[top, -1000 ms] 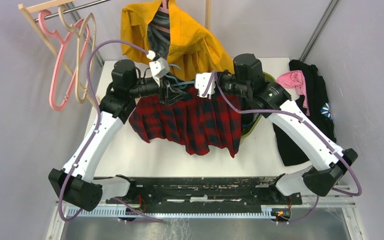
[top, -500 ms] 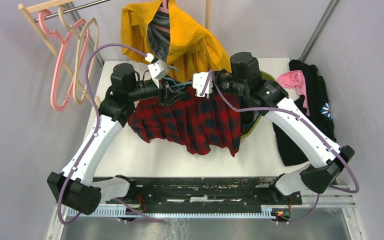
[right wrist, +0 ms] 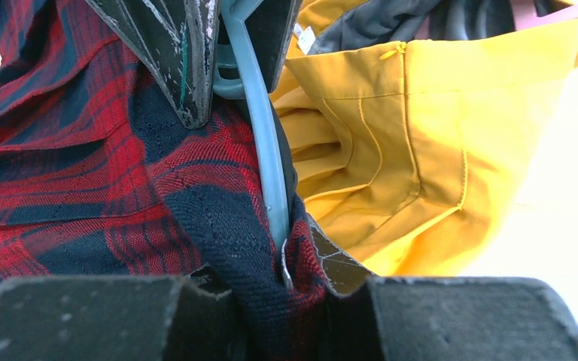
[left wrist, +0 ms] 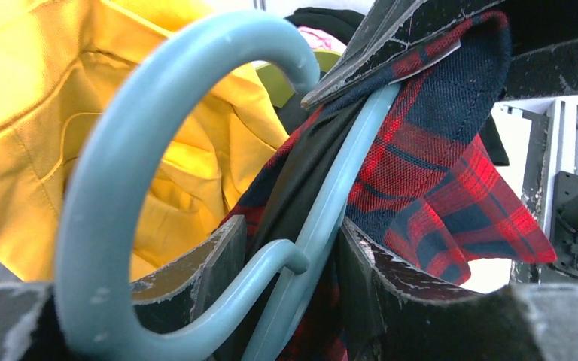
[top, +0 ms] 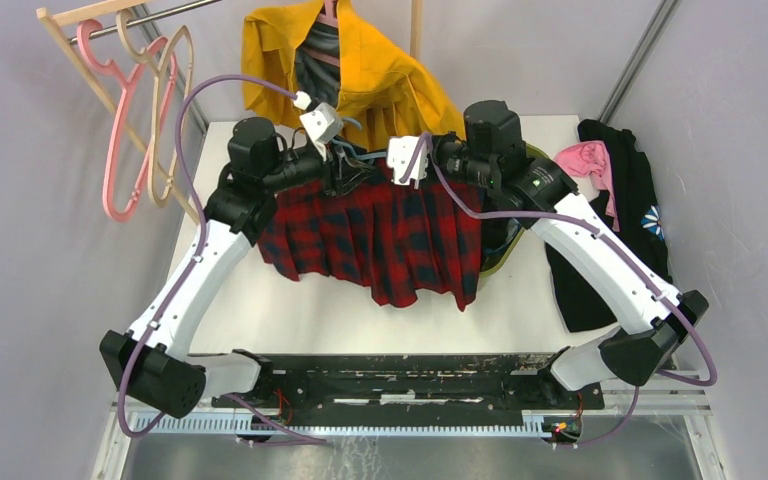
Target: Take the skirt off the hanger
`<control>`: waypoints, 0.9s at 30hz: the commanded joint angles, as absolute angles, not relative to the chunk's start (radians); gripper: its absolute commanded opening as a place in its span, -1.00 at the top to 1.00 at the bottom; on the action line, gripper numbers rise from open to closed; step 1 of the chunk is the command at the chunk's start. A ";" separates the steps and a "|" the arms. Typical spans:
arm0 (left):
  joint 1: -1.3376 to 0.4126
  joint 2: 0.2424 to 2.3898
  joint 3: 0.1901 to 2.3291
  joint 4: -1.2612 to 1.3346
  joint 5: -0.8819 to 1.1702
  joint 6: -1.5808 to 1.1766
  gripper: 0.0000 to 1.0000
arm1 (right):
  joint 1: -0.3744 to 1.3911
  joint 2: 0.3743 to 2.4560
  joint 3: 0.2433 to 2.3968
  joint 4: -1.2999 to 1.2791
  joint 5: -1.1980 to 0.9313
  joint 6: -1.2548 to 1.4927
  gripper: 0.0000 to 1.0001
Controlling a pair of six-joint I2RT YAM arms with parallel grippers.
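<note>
A red-and-navy plaid skirt [top: 390, 235] hangs from a light blue hanger [top: 365, 158] held up between my two grippers at the back of the table. My left gripper [top: 350, 175] is shut on the hanger's neck just below the hook. In the left wrist view the hanger [left wrist: 120, 150] curves large on the left, and the left gripper [left wrist: 293, 263] presses its stem along with a fold of skirt [left wrist: 436, 165]. My right gripper [top: 388, 172] is shut on the skirt's waistband. In the right wrist view the right gripper [right wrist: 286, 278] pinches the skirt [right wrist: 60, 165] beside the hanger's bar [right wrist: 260, 135].
A yellow jacket [top: 360, 70] hangs right behind the grippers. Pink and beige hangers [top: 130, 120] dangle from a rack at the back left. A black garment [top: 610, 220] and pink cloth [top: 585, 158] lie at the right edge. A yellow-green bowl [top: 495, 262] sits under the right arm.
The left jaws have narrowed onto the hanger's neck. Both grippers and the hanger have shifted slightly towards the back, carrying the skirt with them.
</note>
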State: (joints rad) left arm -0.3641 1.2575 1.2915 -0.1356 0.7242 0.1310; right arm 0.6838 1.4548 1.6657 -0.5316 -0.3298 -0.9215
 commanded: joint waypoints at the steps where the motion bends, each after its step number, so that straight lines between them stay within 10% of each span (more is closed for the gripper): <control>1: -0.380 1.244 1.414 -0.153 0.597 0.138 0.94 | 0.687 1.426 1.704 -0.403 -0.339 -0.904 0.99; 14: -0.380 1.210 1.421 -0.145 0.778 0.106 0.93 | 0.687 1.432 1.691 -0.415 -0.329 -0.912 0.99; 23: -0.377 1.158 1.424 -0.217 0.601 0.164 0.20 | 0.687 1.431 1.685 -0.410 -0.328 -0.915 0.99; 25: -0.377 1.151 1.424 -0.266 0.565 0.209 -0.54 | 0.687 1.428 1.681 -0.408 -0.329 -0.913 0.99; 27: -0.377 1.145 1.428 -0.301 0.530 0.251 -0.66 | 0.687 1.428 1.681 -0.408 -0.328 -0.911 0.99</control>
State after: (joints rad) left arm -0.3775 1.1904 1.3819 -0.2760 0.6212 0.1551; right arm 0.6903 1.4548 1.6657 -0.4744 -0.3401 -0.9211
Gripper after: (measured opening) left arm 0.784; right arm 0.232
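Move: The blue hanger's upper bar, with black lining and skirt cloth against it, lies right between the left fingers; the hook stands about 5 cm ahead of them and 5 cm higher. The skirt's waistband end is in the right fingers, roughly 8 cm to the right of the left hand and level with it; from the right hand the bar is 8 cm to the left. The yellow jacket hangs some 15 cm straight ahead of the left hand. The blue hanger is carried up by the left hand, about 3.5 cm in all, first straight up, then also easing back 1.5 cm and lastly a little left. At the very end the left fingers spread and let go of the bar. The right hand keeps its pinch on the waistband end, rising only about 1 cm. ##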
